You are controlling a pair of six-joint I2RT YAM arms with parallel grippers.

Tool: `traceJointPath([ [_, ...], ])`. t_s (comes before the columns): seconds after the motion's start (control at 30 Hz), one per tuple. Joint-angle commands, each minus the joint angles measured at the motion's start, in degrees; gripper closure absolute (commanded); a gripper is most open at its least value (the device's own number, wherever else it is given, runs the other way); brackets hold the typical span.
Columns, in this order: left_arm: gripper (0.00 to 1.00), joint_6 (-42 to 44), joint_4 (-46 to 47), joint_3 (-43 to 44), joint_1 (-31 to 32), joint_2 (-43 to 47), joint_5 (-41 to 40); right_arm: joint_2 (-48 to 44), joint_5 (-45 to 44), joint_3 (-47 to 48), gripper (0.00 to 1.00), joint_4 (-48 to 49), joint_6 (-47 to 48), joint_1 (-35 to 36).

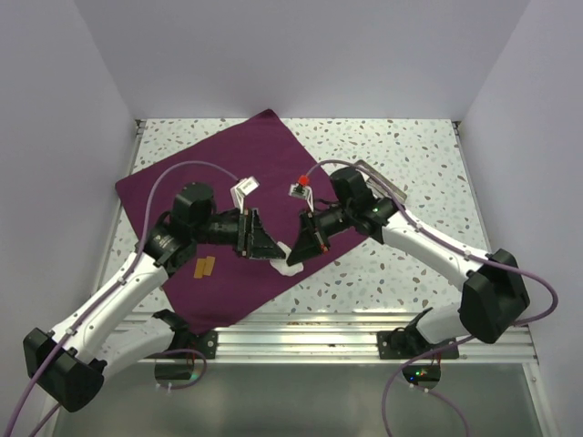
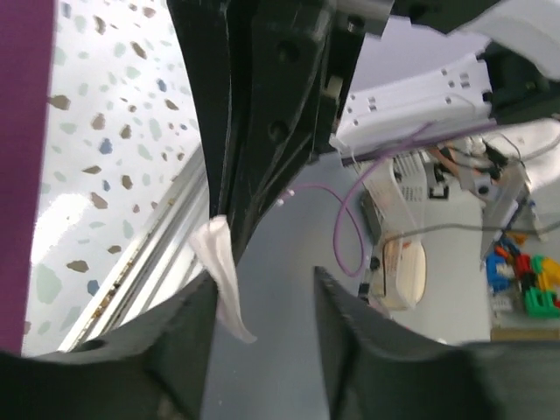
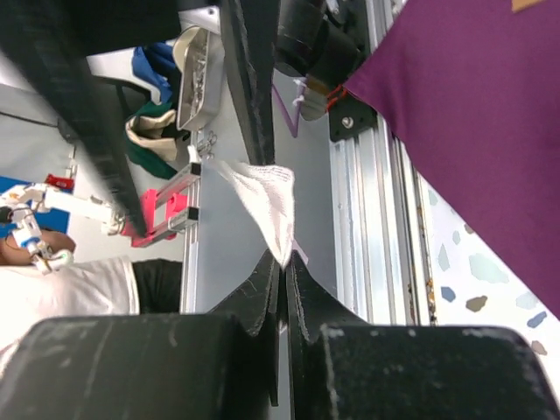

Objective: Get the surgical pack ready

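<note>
The surgical pack (image 1: 228,173) is a purple-maroon cloth lying spread flat on the speckled table, and it also shows in the right wrist view (image 3: 472,131). Above its near right edge the two grippers meet tip to tip. My right gripper (image 1: 299,248) (image 3: 283,258) is shut on a corner of a small white gauze pad (image 1: 290,261) (image 3: 267,206). My left gripper (image 1: 269,246) (image 2: 262,280) is open. The gauze pad (image 2: 223,280) hangs against its left finger, and the jaws stand apart around it.
Two small tan strips (image 1: 205,266) lie on the cloth near the left arm. A grey metal tray (image 1: 383,182) shows partly behind the right arm. The aluminium rail (image 1: 346,323) runs along the table's near edge.
</note>
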State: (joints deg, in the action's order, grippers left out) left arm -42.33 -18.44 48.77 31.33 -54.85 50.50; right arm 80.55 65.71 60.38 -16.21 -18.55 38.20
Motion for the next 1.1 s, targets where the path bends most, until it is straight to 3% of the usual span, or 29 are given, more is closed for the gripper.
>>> traceJointPath([
  [0.0, 0.45, 3.3, -5.89, 4.57, -0.04, -1.39, -8.11, 2.84, -1.9, 1.67, 1.0, -2.33, 0.79, -0.14],
  [0.17, 0.35, 5.93, -14.51, 9.49, -3.55, -3.33, -21.29, 5.14, -9.61, 2.02, 1.0, 1.07, -3.24, -1.63],
  [0.3, 0.32, 7.17, -24.96, 12.83, -8.56, -5.0, -35.35, 7.07, -16.13, 1.85, 1.0, 7.39, -13.32, -9.6],
  [0.5, 0.32, 7.79, -25.78, 11.61, -8.74, -8.43, -39.77, 12.43, -28.33, -0.69, 1.0, 19.42, -30.28, -27.17],
  [0.67, 0.32, 8.14, -23.14, 9.68, -8.74, -10.45, -37.5, 22.6, -30.47, 4.98, 1.0, 25.08, -32.52, -36.68],
  [0.9, 0.32, 10.68, -22.78, 9.93, -9.09, -14.22, -37.4, 30.8, -34.59, 12.21, 1.0, 24.21, -32.7, -40.3],
  [1.07, 0.32, 13.05, -23.66, 11.43, -9.97, -16.43, -37.93, 33.52, -38.11, 11.78, 1.0, 24.03, -32.52, -40.92],
])
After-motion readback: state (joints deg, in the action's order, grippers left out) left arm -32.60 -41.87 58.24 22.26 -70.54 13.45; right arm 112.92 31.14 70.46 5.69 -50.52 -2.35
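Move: The tray that the right hand is carrying the gauze to lies about 32 cm ahead of it, 27 cm to its right and 21 cm below. On the way, the cloth's right corner is some 17 cm ahead and 24 cm right, down at table level. From the left hand, the tan strips lie about 18 cm left, 3 cm ahead and 26 cm down, and the tray some 32 cm ahead, 31 cm right and 24 cm down. Forward and to the right in a fast arc, after a short dip, the right hand carries the still-pinched gauze some 35 cm out and over 20 cm across to the tray, sinking and turning about 80 degrees clockwise. The left hand, already parted from the gauze, opens wider and backs off forward and left, then sinks over the cloth, its fingers swinging down. ##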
